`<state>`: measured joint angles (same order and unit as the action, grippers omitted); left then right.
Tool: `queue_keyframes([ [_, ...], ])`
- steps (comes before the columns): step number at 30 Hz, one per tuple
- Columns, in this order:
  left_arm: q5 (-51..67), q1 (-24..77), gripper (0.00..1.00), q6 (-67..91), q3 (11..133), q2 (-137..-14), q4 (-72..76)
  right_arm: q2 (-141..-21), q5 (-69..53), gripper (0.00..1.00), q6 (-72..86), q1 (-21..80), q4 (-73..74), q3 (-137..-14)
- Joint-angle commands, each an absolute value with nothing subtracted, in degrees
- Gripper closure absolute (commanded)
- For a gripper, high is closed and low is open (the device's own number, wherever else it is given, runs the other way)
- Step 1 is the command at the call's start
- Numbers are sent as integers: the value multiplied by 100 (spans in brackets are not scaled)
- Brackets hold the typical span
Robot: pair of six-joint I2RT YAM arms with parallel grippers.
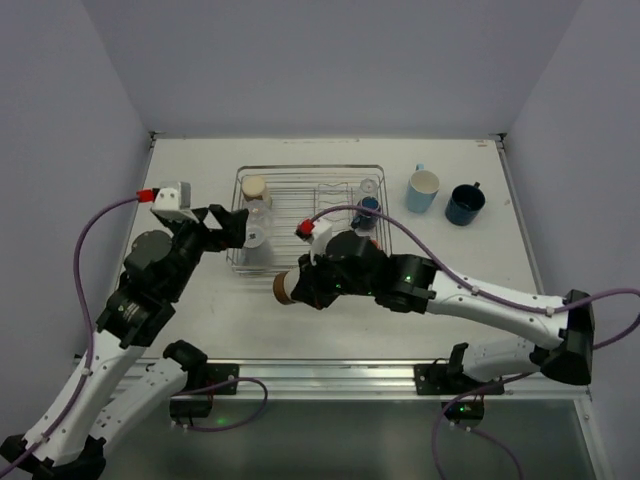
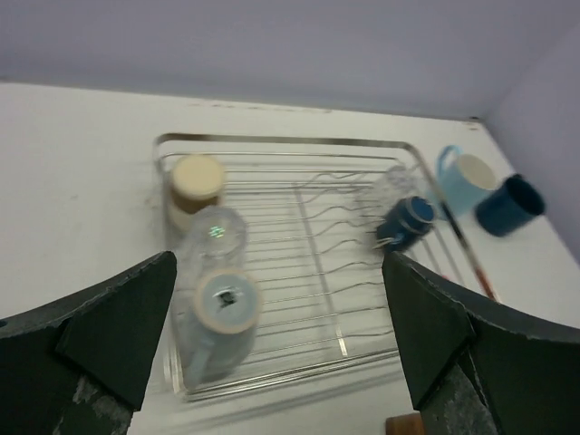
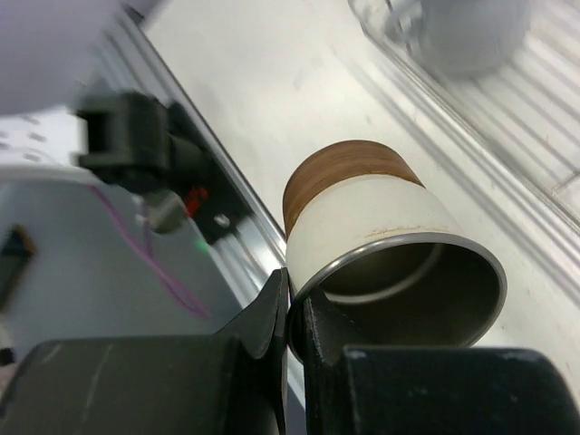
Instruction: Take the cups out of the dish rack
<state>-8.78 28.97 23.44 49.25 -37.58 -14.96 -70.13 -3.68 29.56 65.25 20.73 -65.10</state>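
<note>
The dish rack (image 1: 310, 169) is a silver wire basket mid-table. Along its left side stand a cream-bottomed cup (image 1: 256, 187), a clear glass (image 1: 258, 211) and an upturned grey cup (image 1: 256, 241). A small dark blue cup (image 1: 367, 211) and another clear glass (image 1: 369, 187) sit at its right. My left gripper (image 1: 236, 228) hovers open at the rack's left front corner; in its wrist view the grey cup (image 2: 220, 310) lies between its fingers (image 2: 118, 335). My right gripper (image 3: 297, 308) is shut on the rim of a white, brown-based metal cup (image 3: 362, 227), held in front of the rack (image 3: 435, 91).
A light blue mug (image 1: 422, 190) and a navy mug (image 1: 464, 204) stand on the table to the right of the rack. The table's front rail (image 1: 330, 372) runs just below the held cup (image 1: 284, 288). White walls close off the table's back and sides.
</note>
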Motion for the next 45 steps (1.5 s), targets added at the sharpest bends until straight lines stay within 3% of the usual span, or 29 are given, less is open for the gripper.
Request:
queue_keyframes([
  [1,-3064,2962,0,1529,5010,-3350,-2690,-7706,588,100,2584,6978,3506,-6969],
  [8,-3814,2962,0,1714,4571,-1997,-2101,-9288,1010,100,2488,7356,3936,-7742],
  [13,-3973,2953,0,1714,4245,-1653,-2109,-10369,1459,100,2356,7453,4411,-8339],
  [19,-3973,2953,0,1679,4140,-1441,-2118,-10836,1468,99,2347,7462,4474,-8613],
  [21,-3955,2953,0,1687,4148,-1485,-2144,-10925,1485,88,2382,7471,4500,-8657],
  [22,-3920,2953,0,1687,4148,-1494,-2145,-10934,1511,72,2399,7479,4491,-8675],
  [24,-3876,2953,0,1696,4148,-1512,-2145,-10872,1520,58,2434,7488,4474,-8657],
  [25,-3850,2953,0,1696,4148,-1520,-2145,-10829,1521,52,2452,7497,4448,-8666],
  [32,-3280,2953,0,1872,4315,-1870,-2206,-10021,1459,37,2592,7506,4298,-8508],
  [39,-1426,2953,0,2372,4517,-3417,-2426,-7922,1441,36,2742,7506,3508,-7349],
  [45,-1169,2953,0,2452,4579,-4490,-2206,-6066,1626,36,2935,7374,2919,-6110],
])
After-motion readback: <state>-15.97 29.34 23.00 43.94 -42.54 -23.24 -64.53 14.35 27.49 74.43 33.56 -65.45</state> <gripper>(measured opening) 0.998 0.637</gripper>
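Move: In front of the rack lies the bare table spot for the white-and-brown cup in the right hand: about 6 cm left, 1 cm ahead and 25 cm below that hand. From the hand, the grey mug is 20 cm ahead and 18 cm left, the orange cup 20 cm ahead and 15 cm right, both some 20 cm lower. The empty left hand has the grey mug about 10 cm straight ahead and 26 cm below, the clear glass 9 cm beyond it. Lowering the held cup about 19 cm while rolling it some 45 degrees, mouth up, the right hand sets it on the table before the rack, pauses, opens, then rises 18 cm and backs off to the right. The left hand, still wide open, swings 12 cm left and 5 cm back, waits, then returns rightward, forward and down towards the grey mug, its fingers tipping down. ##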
